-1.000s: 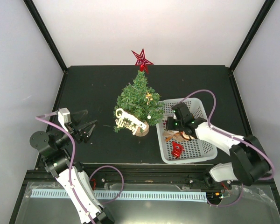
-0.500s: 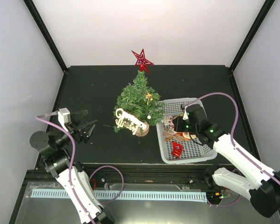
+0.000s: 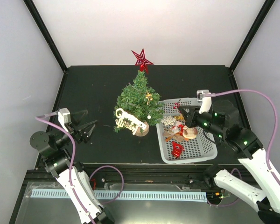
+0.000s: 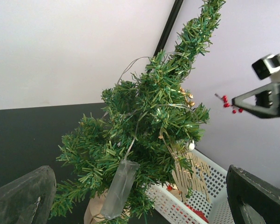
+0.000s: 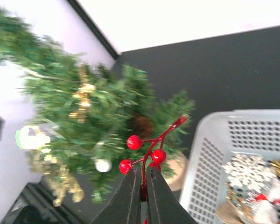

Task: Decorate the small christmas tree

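Note:
The small christmas tree (image 3: 135, 100) stands mid-table on a wooden disc base, with a red star (image 3: 142, 59) on top and a gold lettering ornament (image 3: 129, 119) on its front. My right gripper (image 3: 185, 112) hovers over the basket's far left corner, right of the tree, shut on the stem of a red berry sprig (image 5: 147, 149). In the right wrist view the tree (image 5: 84, 107) is blurred just beyond the berries. My left gripper (image 3: 86, 128) rests wide open to the left of the tree (image 4: 149, 135), holding nothing.
A white basket (image 3: 205, 151) sits right of the tree. It holds a white snowflake (image 3: 169, 121), a red ornament (image 3: 177, 149) and a wooden disc piece (image 3: 190, 133). A clear plastic battery case (image 4: 119, 189) hangs on a wire low on the tree.
My right gripper has risen out of the basket with the berry sprig and swung back to the right. The left arm has stayed still.

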Robot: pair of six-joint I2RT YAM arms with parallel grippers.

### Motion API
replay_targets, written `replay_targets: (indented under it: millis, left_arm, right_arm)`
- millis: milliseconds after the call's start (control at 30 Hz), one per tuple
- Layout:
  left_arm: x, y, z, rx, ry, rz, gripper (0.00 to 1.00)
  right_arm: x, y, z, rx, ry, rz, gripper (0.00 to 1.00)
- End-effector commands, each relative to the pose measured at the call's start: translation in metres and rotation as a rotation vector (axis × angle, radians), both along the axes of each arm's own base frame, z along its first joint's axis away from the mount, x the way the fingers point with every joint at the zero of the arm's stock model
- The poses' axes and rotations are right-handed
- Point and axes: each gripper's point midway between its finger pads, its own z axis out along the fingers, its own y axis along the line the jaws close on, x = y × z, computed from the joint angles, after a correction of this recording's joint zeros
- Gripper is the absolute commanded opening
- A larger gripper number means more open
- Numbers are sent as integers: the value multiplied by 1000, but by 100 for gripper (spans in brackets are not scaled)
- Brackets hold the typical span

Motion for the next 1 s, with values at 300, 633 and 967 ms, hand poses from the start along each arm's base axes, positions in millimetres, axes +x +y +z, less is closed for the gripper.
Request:
replay_targets:
  millis: [300, 633, 967]
  left_arm:
    - [-6, -4, 0, 28, -34, 13, 99]
    - [-8, -5, 0, 36, -42, 11, 99]
    - [-9, -5, -1, 35, -41, 8, 99]
  right_arm:
    - [-12, 97, 62, -17, -67, 250, 4]
    - [6, 135, 60, -32, -54, 306, 4]
    - [17, 150, 42, -65, -25, 317, 4]
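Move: The upper right branches, where the red berry sprig held in the right fingers is taken, lie about 18 cm to that hand's left, 4 cm ahead and 2 cm above. On them the gold sprig hangs some 13 cm left, 5 cm ahead and 1 cm below the hand; the star is roughly 17 cm left, 9 cm ahead and 14 cm above. The basket's middle sits 9 cm right, 4 cm ahead, 28 cm below. From the left hand those branches are about 20 cm right, 8 cm ahead, 1 cm above. The berry sprig, still pinched upright in the shut right fingers, is carried some 14 cm left from over the basket to the tree's upper right branches. The right hand first arcs up and slightly back, then sinks a little and eases forward as it slows, ending about 4 cm higher and swung some 15 degrees counter-clockwise. ##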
